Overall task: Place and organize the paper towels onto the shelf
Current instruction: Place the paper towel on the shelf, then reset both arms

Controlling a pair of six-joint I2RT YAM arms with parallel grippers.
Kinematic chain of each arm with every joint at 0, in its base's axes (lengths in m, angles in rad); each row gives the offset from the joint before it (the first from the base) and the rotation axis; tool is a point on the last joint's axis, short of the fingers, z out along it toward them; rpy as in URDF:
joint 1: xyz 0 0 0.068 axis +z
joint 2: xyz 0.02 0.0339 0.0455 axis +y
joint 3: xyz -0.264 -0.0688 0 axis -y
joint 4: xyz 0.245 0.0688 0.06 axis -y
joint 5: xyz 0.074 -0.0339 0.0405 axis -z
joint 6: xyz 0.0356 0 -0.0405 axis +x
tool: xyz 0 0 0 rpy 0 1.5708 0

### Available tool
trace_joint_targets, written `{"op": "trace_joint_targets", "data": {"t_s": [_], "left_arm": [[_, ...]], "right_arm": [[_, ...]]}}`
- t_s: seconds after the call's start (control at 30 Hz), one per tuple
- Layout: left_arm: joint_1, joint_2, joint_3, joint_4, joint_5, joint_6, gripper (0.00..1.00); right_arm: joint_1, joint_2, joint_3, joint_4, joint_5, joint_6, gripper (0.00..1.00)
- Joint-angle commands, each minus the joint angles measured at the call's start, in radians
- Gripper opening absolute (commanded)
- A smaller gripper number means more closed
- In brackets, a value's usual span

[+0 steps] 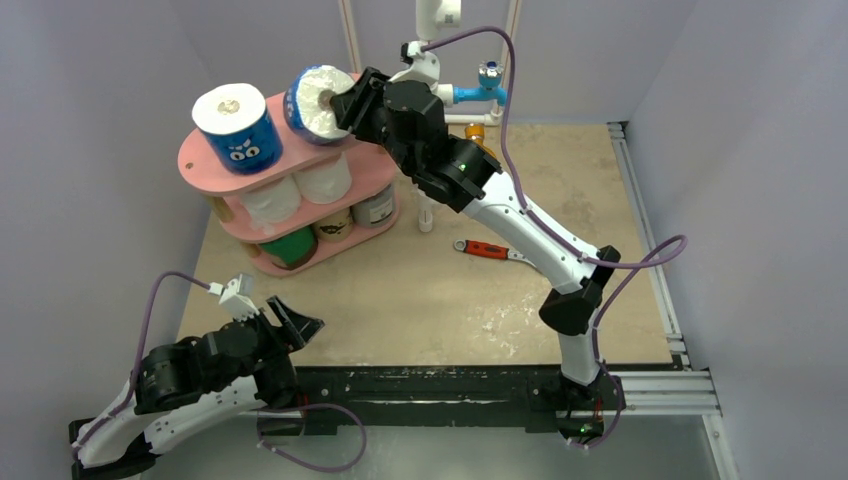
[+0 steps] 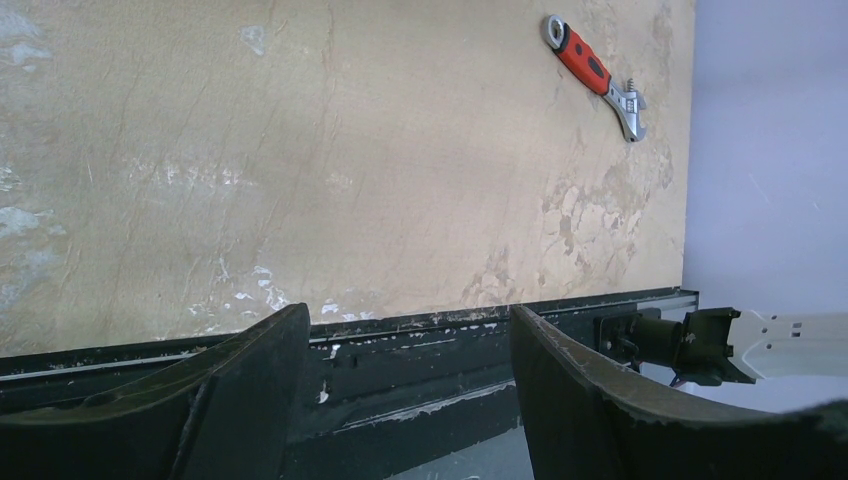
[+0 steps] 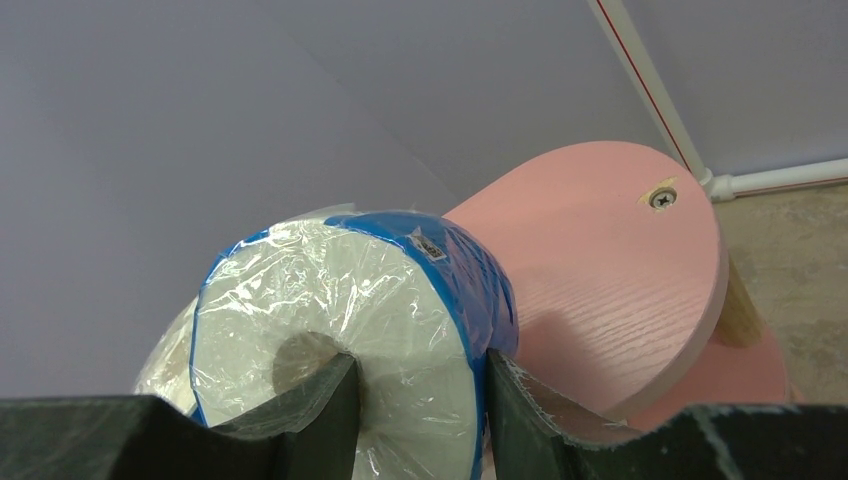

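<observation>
The pink three-tier shelf (image 1: 205,158) stands at the far left. On its top board a blue-wrapped paper towel roll (image 1: 238,128) stands upright. My right gripper (image 1: 342,105) is shut on a second blue-wrapped roll (image 1: 314,100), held on its side above the top board (image 3: 610,270). One finger sits in the roll's (image 3: 330,300) hollow core and the other presses its outer wall. Bare white rolls (image 1: 300,190) fill the middle tier, and cans or jars the bottom one. My left gripper (image 1: 290,318) hangs open over the table's near edge with nothing in it.
A red-handled wrench (image 1: 487,250) lies on the beige table (image 1: 420,300) right of the shelf, also in the left wrist view as the wrench (image 2: 590,72). A white pipe frame (image 1: 470,95) with a blue tap stands at the back. A black rail (image 2: 400,350) runs along the near edge.
</observation>
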Motion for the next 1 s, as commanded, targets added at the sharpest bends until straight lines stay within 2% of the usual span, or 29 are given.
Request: {"op": "trace_joint_targets", "data": {"t_s": [0.0, 0.1, 0.3, 0.97], "left_arm": [[-0.003, 0.010, -0.008, 0.019, -0.015, 0.024, 0.72], [-0.003, 0.010, -0.008, 0.018, -0.015, 0.023, 0.72], [-0.003, 0.010, -0.009, 0.018, -0.014, 0.023, 0.72], [-0.003, 0.013, -0.009, 0.019, -0.017, 0.025, 0.72]], "right_arm": [[0.005, -0.026, 0.043, 0.044, -0.011, -0.005, 0.36], [0.006, -0.029, 0.034, 0.046, -0.012, -0.008, 0.42], [0.005, -0.043, 0.009, 0.062, -0.021, -0.019, 0.63], [0.006, -0.054, -0.008, 0.070, -0.029, -0.028, 0.66]]}}
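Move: The right hand already holds the blue paper towel over the shelf's top board, tilted with its white end towards the hand. The roll's middle is roughly 4 cm ahead, 4 cm left and 2 cm below the fingers. The other blue roll stands about 16 cm left and 1 cm back, 3 cm lower. The screw at the board's free end is some 9 cm ahead, 1 cm right and 9 cm down. From the left hand, the held roll is about 32 cm ahead, 5 cm right and 29 cm higher. The right fingers let go of the blue paper towel's end, where one finger sits at the core and the other at the outer edge, opening from under half to about two thirds. The hand otherwise stays beside the roll above the top board, easing up by less than 1 cm as they spread, with the wrist practically unturned. ##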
